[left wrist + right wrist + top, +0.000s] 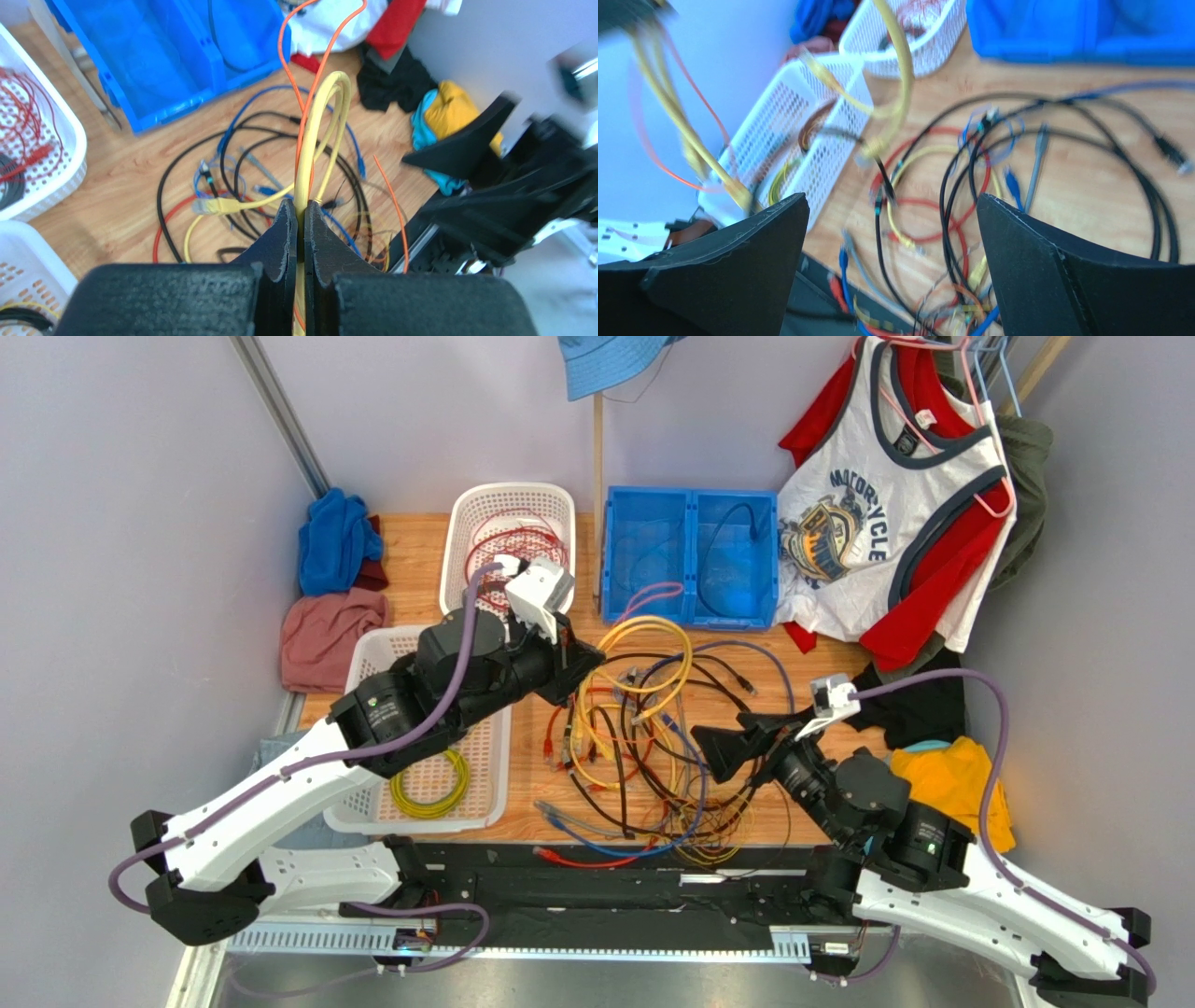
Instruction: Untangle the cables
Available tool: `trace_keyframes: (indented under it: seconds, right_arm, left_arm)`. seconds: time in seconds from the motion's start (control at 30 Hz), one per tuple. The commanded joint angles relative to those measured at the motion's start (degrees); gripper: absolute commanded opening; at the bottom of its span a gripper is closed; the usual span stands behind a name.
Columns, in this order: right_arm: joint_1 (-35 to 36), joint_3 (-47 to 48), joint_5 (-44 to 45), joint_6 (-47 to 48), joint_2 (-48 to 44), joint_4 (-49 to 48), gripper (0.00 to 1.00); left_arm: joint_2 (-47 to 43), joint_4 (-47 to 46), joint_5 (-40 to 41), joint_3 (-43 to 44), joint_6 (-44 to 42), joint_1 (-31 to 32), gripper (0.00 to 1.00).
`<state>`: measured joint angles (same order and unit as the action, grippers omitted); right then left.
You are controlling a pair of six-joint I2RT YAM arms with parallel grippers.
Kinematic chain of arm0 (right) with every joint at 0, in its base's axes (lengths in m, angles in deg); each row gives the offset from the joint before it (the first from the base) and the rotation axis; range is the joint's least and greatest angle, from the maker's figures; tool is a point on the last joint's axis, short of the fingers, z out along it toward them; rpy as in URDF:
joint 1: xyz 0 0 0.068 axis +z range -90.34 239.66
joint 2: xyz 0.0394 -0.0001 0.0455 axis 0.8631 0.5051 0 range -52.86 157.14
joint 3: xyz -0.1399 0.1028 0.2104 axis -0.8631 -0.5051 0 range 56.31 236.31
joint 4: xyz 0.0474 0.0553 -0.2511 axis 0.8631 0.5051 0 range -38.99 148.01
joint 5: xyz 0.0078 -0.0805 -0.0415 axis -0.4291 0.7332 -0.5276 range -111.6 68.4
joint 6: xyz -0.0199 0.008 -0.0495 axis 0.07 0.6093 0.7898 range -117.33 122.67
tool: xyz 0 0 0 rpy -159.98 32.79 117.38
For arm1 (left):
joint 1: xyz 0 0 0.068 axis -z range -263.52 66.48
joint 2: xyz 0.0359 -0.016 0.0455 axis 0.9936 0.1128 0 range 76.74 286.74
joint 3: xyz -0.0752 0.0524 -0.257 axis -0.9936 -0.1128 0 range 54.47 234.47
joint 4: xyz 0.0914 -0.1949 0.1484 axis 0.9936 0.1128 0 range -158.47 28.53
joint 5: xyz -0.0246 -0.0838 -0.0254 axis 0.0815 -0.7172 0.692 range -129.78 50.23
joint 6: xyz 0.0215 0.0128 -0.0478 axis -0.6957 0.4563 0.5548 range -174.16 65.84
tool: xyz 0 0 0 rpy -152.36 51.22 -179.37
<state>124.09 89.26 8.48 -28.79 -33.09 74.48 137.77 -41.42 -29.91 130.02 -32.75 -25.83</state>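
The cables (652,749) lie as a tangled heap of black, yellow, red, blue and orange cords in the middle of the wooden table; the same heap (962,182) shows in the right wrist view. My left gripper (586,661) (300,210) is shut on a yellow cable (330,105), and a thin orange cord (281,42) runs through the jaws with it. Both rise from the heap in a loop. My right gripper (723,742) (892,203) hovers open over the right side of the heap, with nothing between its fingers.
A white basket (477,518) with red cords and a blue bin (624,560) with a black cord stand at the back. A second white basket (368,651) at left holds a yellow coil (429,787). Clothes lie at left (320,637) and right (961,777).
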Motion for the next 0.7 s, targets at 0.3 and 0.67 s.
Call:
trace_keyframes:
  seconds: [0.3, 0.67]
  right_arm:
    - [-2.5, 13.4, 6.5, 18.0, 19.2, -17.9, 0.85]
    - [-10.4, 16.4, -0.4, 14.5, 30.4, -22.2, 0.44]
  left_arm:
    - [-1.4, -3.1, -4.2, -3.8, -1.1, 0.1, 0.0]
    - [-2.5, -3.6, -6.6, -5.1, -0.9, 0.1, 0.0]
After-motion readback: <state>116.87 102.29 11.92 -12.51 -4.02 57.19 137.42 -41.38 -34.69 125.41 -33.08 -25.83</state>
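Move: The yellow cable loop pinched in my left hand, my right hand's target, has its near side about 11 cm ahead of my right hand, 4 cm left and a little higher. From that hand, the left-hand grip lies some 12 cm ahead and 15 cm left, the cable tangle 18 cm below and 6 cm left, and the blue bin about 32 cm straight ahead on the table. From my left hand, the loop's near side is about 11 cm right, roughly level. I send my open right hand forward and up, then leftward too, about 8 cm out and 4 cm left. It climbs some 6 cm, then dips 2 as it meets the yellow loop, tilting about 15 degrees and closing to roughly half open around it. My left hand keeps its pinch on the yellow and orange cables, sinking about 3 cm early on and then nearly holding still. ##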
